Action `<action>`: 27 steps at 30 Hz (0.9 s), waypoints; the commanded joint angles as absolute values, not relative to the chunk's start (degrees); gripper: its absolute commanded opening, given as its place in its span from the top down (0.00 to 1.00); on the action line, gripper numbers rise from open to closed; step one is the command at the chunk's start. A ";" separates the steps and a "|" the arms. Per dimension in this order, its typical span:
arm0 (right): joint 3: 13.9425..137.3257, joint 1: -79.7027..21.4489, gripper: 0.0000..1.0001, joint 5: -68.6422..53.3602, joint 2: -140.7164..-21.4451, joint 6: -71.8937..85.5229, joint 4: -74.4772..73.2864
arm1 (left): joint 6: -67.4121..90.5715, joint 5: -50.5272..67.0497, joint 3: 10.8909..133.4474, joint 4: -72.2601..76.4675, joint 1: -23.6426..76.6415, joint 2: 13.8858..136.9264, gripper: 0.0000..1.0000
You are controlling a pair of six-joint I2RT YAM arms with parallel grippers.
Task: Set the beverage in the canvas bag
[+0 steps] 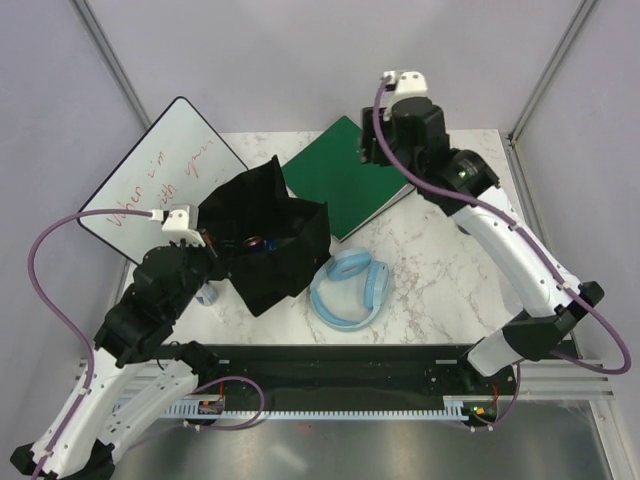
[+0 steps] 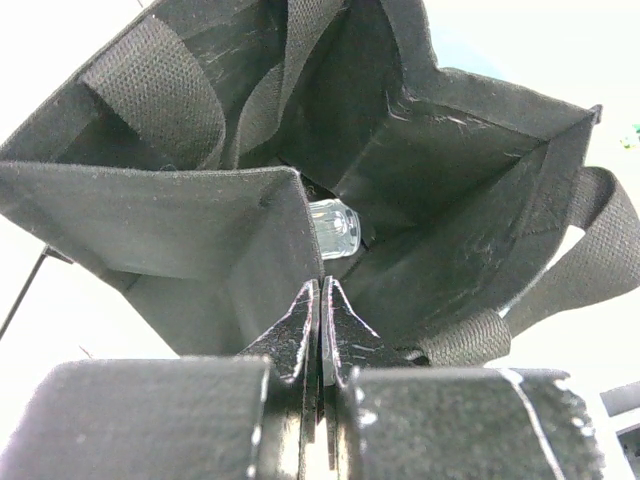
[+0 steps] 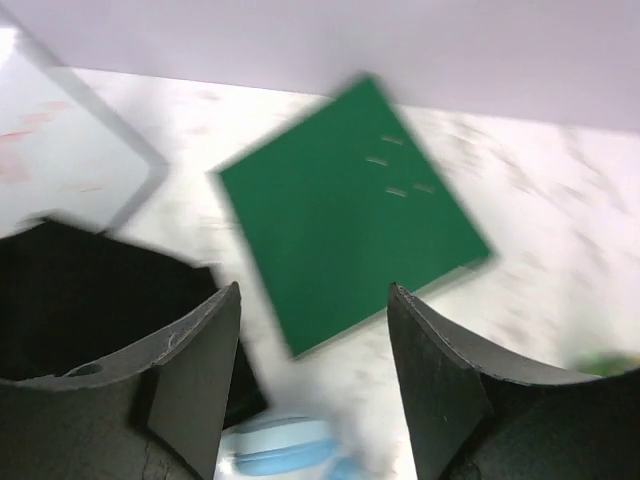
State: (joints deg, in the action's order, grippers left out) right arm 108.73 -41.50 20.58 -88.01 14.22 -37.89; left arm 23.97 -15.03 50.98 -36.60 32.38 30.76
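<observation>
The black canvas bag (image 1: 268,232) lies open on the marble table, its mouth facing my left wrist camera. Deep inside it rests the beverage (image 2: 335,229), a clear, shiny container end; in the top view only a red and blue glimpse of the beverage (image 1: 256,243) shows. My left gripper (image 2: 321,283) is shut, with a fold of the bag's rim (image 2: 296,215) running down into its tips. My right gripper (image 3: 313,290) hangs open and empty, raised over the green binder (image 3: 350,200), and in the top view the right gripper (image 1: 378,150) is well clear of the bag.
The green binder (image 1: 345,180) lies behind the bag on its right. Light blue headphones (image 1: 350,290) sit in front of the bag's right side. A whiteboard (image 1: 165,170) with red writing leans at the back left. A small pale object (image 1: 210,293) stands by the left arm.
</observation>
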 commanded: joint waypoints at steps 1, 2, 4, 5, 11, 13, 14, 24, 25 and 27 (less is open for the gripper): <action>105.30 -26.86 0.32 27.34 -86.57 15.82 -48.32 | 22.59 -13.98 50.36 -34.45 32.43 29.88 0.98; 104.25 -24.11 0.32 26.29 -86.40 16.08 -49.04 | 22.59 -13.45 50.54 -34.45 32.43 29.80 0.98; 101.00 -17.53 0.32 24.35 -86.22 16.08 -49.83 | 22.59 -12.66 50.45 -34.45 32.43 29.79 0.98; 100.29 -15.66 0.32 23.82 -86.22 16.26 -49.92 | 22.67 -12.05 50.36 -34.45 32.43 29.88 0.98; 100.46 -5.73 0.33 25.14 -90.79 16.43 -54.32 | 22.76 -11.16 49.66 -34.01 32.43 29.27 0.98; 99.15 -2.13 0.35 21.91 -91.23 16.96 -54.23 | 22.59 -10.99 49.75 -33.93 32.43 29.01 0.98; 97.75 -1.50 0.36 22.23 -91.06 16.88 -53.88 | 22.59 -10.99 49.83 -33.93 32.43 29.00 0.98; 93.52 6.15 0.35 12.05 -94.65 14.24 -47.65 | 23.99 -9.14 48.52 -33.84 32.43 28.21 0.98; 93.43 6.33 0.35 12.22 -95.09 14.06 -47.20 | 23.99 -8.97 48.43 -33.84 32.43 28.13 0.98; 93.51 6.68 0.35 12.74 -96.76 13.28 -47.02 | 23.91 -9.14 48.34 -33.92 32.43 28.13 0.98</action>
State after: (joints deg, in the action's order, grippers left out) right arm 94.00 6.28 15.44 -94.48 14.94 -50.00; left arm 23.97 -10.85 49.28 -35.55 32.38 28.27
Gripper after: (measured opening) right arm 0.650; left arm 0.031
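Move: The green bottle stands about 32 cm to the right of the empty right hand, some 5 cm ahead and 31 cm below. From that hand, the green binder lies about 19 cm ahead, 3 cm left; the headphones some 13 cm back, 2 cm left, both about 39 cm down. From the left hand, the bottle is roughly 20 cm ahead, 67 cm right and 18 cm lower. Right hand, fingers open, sweeps 33 cm right and 19 cm down towards the green bottle, turning clockwise, tipping down. ##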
